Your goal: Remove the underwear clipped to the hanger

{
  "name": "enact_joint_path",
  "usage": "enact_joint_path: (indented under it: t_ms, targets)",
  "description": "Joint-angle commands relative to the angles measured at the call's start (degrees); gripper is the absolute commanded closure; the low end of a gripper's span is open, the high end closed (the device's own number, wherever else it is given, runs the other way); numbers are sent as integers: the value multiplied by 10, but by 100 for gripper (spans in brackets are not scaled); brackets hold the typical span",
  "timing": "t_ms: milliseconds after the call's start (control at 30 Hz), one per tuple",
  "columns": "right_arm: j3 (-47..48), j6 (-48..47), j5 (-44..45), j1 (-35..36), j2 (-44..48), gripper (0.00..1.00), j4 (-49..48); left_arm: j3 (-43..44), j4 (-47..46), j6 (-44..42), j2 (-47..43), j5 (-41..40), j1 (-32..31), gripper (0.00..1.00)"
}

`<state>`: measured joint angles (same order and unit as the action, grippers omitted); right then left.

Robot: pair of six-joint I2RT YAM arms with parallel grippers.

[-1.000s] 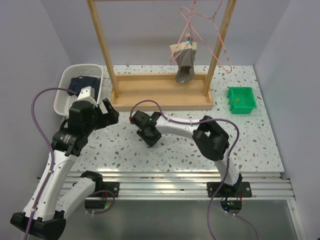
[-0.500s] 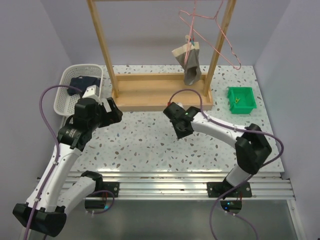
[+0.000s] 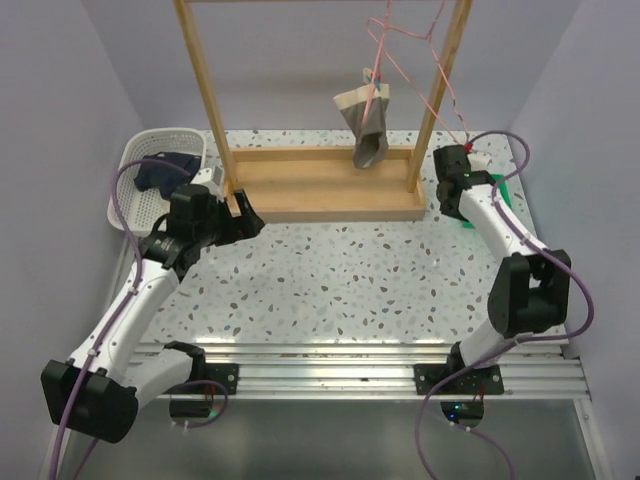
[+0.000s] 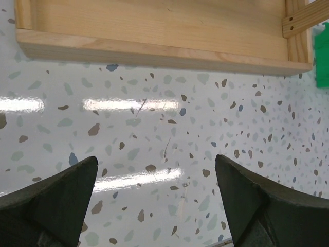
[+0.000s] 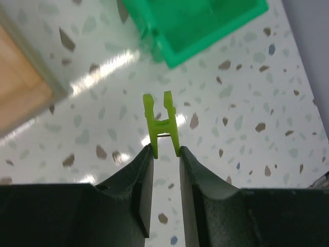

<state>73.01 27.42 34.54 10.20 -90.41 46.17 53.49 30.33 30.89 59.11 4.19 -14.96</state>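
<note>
A grey sock [image 3: 366, 125] with a beige cuff hangs from the pink wire hanger [image 3: 412, 75] on the wooden rack. A dark navy pair of underwear [image 3: 165, 168] lies in the white basket [image 3: 135, 165]. My right gripper [image 3: 457, 162] [image 5: 165, 149] is beside the green bin [image 3: 502, 186] [image 5: 195, 25], shut on a small green clip [image 5: 163, 123] that sticks out past its fingertips. My left gripper [image 3: 243, 214] [image 4: 154, 172] is open and empty, high above the table just in front of the rack's base [image 4: 154, 31].
The wooden rack's base board [image 3: 320, 185] and two uprights stand across the back of the table. The basket is at the back left, the green bin at the back right, partly covered by my right arm.
My right arm has swung from the table's middle to the far right by the green bin, its jaws narrowing on the clip. The left gripper has moved toward the rack base. The hanger has swung.
</note>
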Motion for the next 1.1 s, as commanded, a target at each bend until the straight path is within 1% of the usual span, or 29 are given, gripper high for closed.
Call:
enact_joint_path:
  t_ms: [0,33,67,167,200,267,367,467,500,533,600,633,733,767,833,867,1000,1067]
  targets:
    - [68,-22,51,-46,-61,100,-101,-1,-74,6,21,53,4,0]
    - [91,-22,52,-58,-77,100,-113,0,-78,8,34,59,4,0]
    - [100,-21,54,-77,-91,100,-135,3,-86,12,39,65,4,0]
    - [131,-21,58,-101,-141,100,-171,16,-91,21,60,74,4,0]
    - [139,-20,60,-119,-167,100,-178,23,-90,22,64,80,4,0]
    - [164,-18,58,-136,-190,100,-194,30,-86,23,80,84,4,0]
    - [194,-22,42,-150,-230,100,-208,48,-74,23,105,82,4,0]
    - [225,-17,23,-160,-264,99,-200,62,-72,29,125,82,4,0]
    - [230,-18,17,-163,-271,84,-198,65,-73,32,129,82,4,0]
    - [235,-18,12,-165,-273,76,-195,66,-75,34,133,82,4,0]
    - [226,-18,-5,-166,-267,64,-203,68,-78,38,137,81,4,0]
    - [210,-23,-15,-166,-262,51,-213,67,-80,39,137,81,3,0]
    - [201,-26,-40,-166,-241,36,-220,63,-84,39,136,82,4,0]
    - [199,-28,-45,-166,-235,27,-215,61,-84,37,134,82,3,0]
    - [188,-27,-54,-166,-205,22,-208,55,-86,34,129,82,4,0]
    - [183,-27,-56,-166,-194,17,-196,53,-90,33,126,81,3,0]
    - [151,-10,-79,-166,-96,11,-141,44,-94,23,113,82,3,0]
    - [129,0,-120,-166,-58,8,-91,43,-98,15,107,84,3,0]
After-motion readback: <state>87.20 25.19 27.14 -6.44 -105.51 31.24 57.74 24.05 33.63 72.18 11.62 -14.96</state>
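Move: From my right hand, which holds a green clip, the green basket lies about 13 cm ahead, 12 cm to the right and 11 cm down. The first clip is already in it, some 3 cm left of its middle. The wooden tray stands on the other side, its middle around 16 cm ahead and 32 cm to the left of my right hand, equally low. From my left hand the basket is about 20 cm ahead, 60 cm right and 17 cm below. I swing my right hand some 14 cm forward and 12 cm right over the green basket, sinking about 4 cm overall as the wrist turns some 15 degrees clockwise. There I open my fingers and let go of the clip, then rise and draw back a few centimetres. My open left hand eases forward and right, about 5 cm, and a little down. ##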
